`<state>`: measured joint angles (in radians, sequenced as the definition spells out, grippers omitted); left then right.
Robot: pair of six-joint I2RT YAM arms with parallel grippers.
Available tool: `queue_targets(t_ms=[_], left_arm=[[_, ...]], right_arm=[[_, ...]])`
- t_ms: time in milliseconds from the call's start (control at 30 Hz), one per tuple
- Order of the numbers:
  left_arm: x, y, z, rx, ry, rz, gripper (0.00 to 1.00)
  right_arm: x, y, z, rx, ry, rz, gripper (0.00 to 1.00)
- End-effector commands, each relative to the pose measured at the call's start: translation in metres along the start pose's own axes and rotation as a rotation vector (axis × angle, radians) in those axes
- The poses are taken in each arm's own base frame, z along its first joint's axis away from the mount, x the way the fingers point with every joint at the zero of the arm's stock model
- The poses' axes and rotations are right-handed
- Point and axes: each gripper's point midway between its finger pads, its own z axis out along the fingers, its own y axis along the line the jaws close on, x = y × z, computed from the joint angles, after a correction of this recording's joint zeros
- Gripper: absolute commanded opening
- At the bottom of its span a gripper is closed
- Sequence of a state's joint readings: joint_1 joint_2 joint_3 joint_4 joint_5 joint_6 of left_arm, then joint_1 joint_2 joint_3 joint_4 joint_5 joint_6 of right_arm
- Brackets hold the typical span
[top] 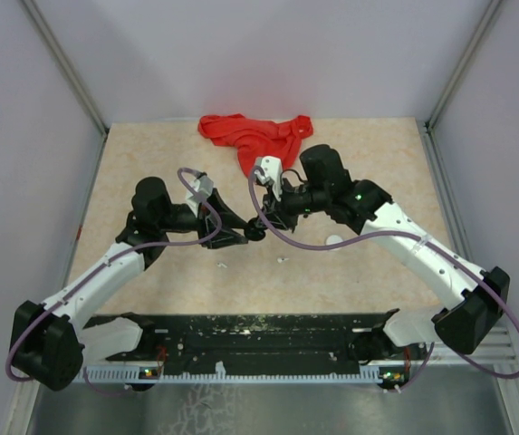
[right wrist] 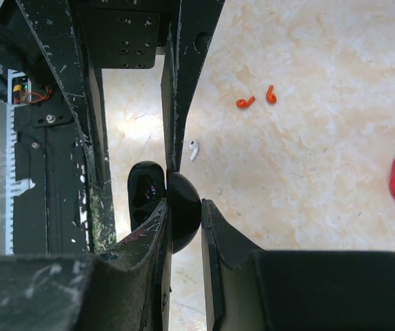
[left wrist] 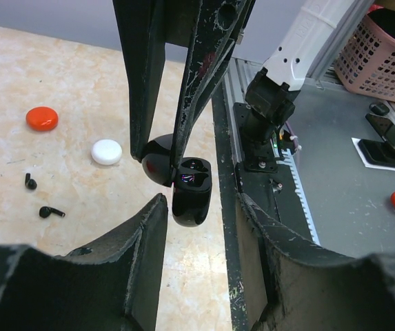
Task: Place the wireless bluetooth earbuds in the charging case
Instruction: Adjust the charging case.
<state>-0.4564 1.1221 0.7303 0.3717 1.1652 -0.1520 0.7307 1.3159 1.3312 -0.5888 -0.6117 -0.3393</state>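
Note:
A black charging case point(left wrist: 191, 200) hangs open above the table, its domed lid point(right wrist: 183, 210) pinched by my right gripper point(right wrist: 183, 205), which is shut on it. The case's base point(right wrist: 145, 196) sticks out to the side, its cavity glinting; I cannot tell what lies inside. My left gripper point(left wrist: 201, 198) is open, its fingertips on either side of the base's lower end, with a clear gap on the right. In the top view the two grippers meet mid-table point(top: 254, 231). Two black earbuds point(left wrist: 30, 181) point(left wrist: 51, 212) lie on the table. Two red earbuds point(right wrist: 245, 102) and two white earbuds point(right wrist: 194, 149) also lie loose.
A red round case point(left wrist: 42, 118) and a white round case point(left wrist: 106, 152) sit on the table beyond the black earbuds. A red cloth point(top: 254, 136) lies at the back middle. The black base rail point(top: 259, 340) runs along the near edge.

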Motion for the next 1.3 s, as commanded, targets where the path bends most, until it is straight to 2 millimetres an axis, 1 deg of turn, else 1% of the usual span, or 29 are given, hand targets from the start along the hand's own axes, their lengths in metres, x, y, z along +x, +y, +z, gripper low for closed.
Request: queue_targets(t_ms=[0,400,600,733,800,833,933,967,1067,1167,1267], left_arm=[[-0.007,-0.004,0.001,0.028,-0.006,0.041,0.49],[-0.004,0.000,0.002,0.015,0.006,0.036,0.43],[-0.004,0.001,0.001,-0.001,0.009,0.042,0.37],[-0.004,0.005,0.001,-0.022,0.017,0.049,0.27],[-0.003,0.005,0.001,-0.025,0.020,0.058,0.22],[-0.004,0.005,0.001,-0.029,0.021,0.065,0.20],[-0.003,0.008,-0.002,-0.067,0.037,0.091,0.07],[-0.001,0.011,-0.004,-0.099,0.044,0.096,0.05],[0.002,0.020,-0.011,-0.198,0.039,0.119,0.01],[0.009,0.032,-0.021,-0.317,0.033,0.125,0.01],[0.019,0.039,-0.028,-0.384,0.041,0.128,0.01]], right_arm=[[-0.032,0.002,-0.005,-0.003,-0.091,-0.055,0.05],[-0.032,0.001,-0.004,0.000,-0.086,-0.050,0.05],[-0.032,0.001,-0.003,-0.006,-0.084,-0.040,0.05],[-0.030,0.001,-0.002,-0.008,-0.078,-0.034,0.06],[-0.032,0.002,-0.002,-0.011,-0.082,-0.029,0.10],[-0.033,0.002,-0.002,-0.011,-0.085,-0.026,0.13],[-0.037,0.004,-0.008,-0.004,-0.096,-0.016,0.26],[-0.040,0.005,-0.011,0.002,-0.104,-0.015,0.29],[-0.043,0.005,-0.016,0.026,-0.112,0.000,0.39],[-0.041,-0.001,-0.018,0.071,-0.108,0.028,0.42],[-0.031,-0.014,-0.017,0.150,-0.088,0.079,0.47]])
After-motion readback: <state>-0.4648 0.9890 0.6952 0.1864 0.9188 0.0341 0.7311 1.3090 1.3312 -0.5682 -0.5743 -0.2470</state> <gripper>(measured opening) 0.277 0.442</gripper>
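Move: The open charging case hangs in the right fingertips by its lid, its middle about 1 cm back, 1 cm left and 1 cm below the right hand. It is already between the open left fingers, about 1 cm ahead and 1 cm right of the left hand. Some 20 cm below the left hand, white earbuds lie about 8 cm left and level, and 10 cm right and 1 cm ahead; black earbuds lie about 14 cm right and 11 cm ahead. Close the left gripper on the body of the charging case, easing down not quite 1 cm, while the right holds the lid in place. Once the left has its grip, open the right fingers to release the lid. Then draw the left hand about 2 cm forward and nearly as far left, out of the right fingers, turning some 15 degrees counter-clockwise. ##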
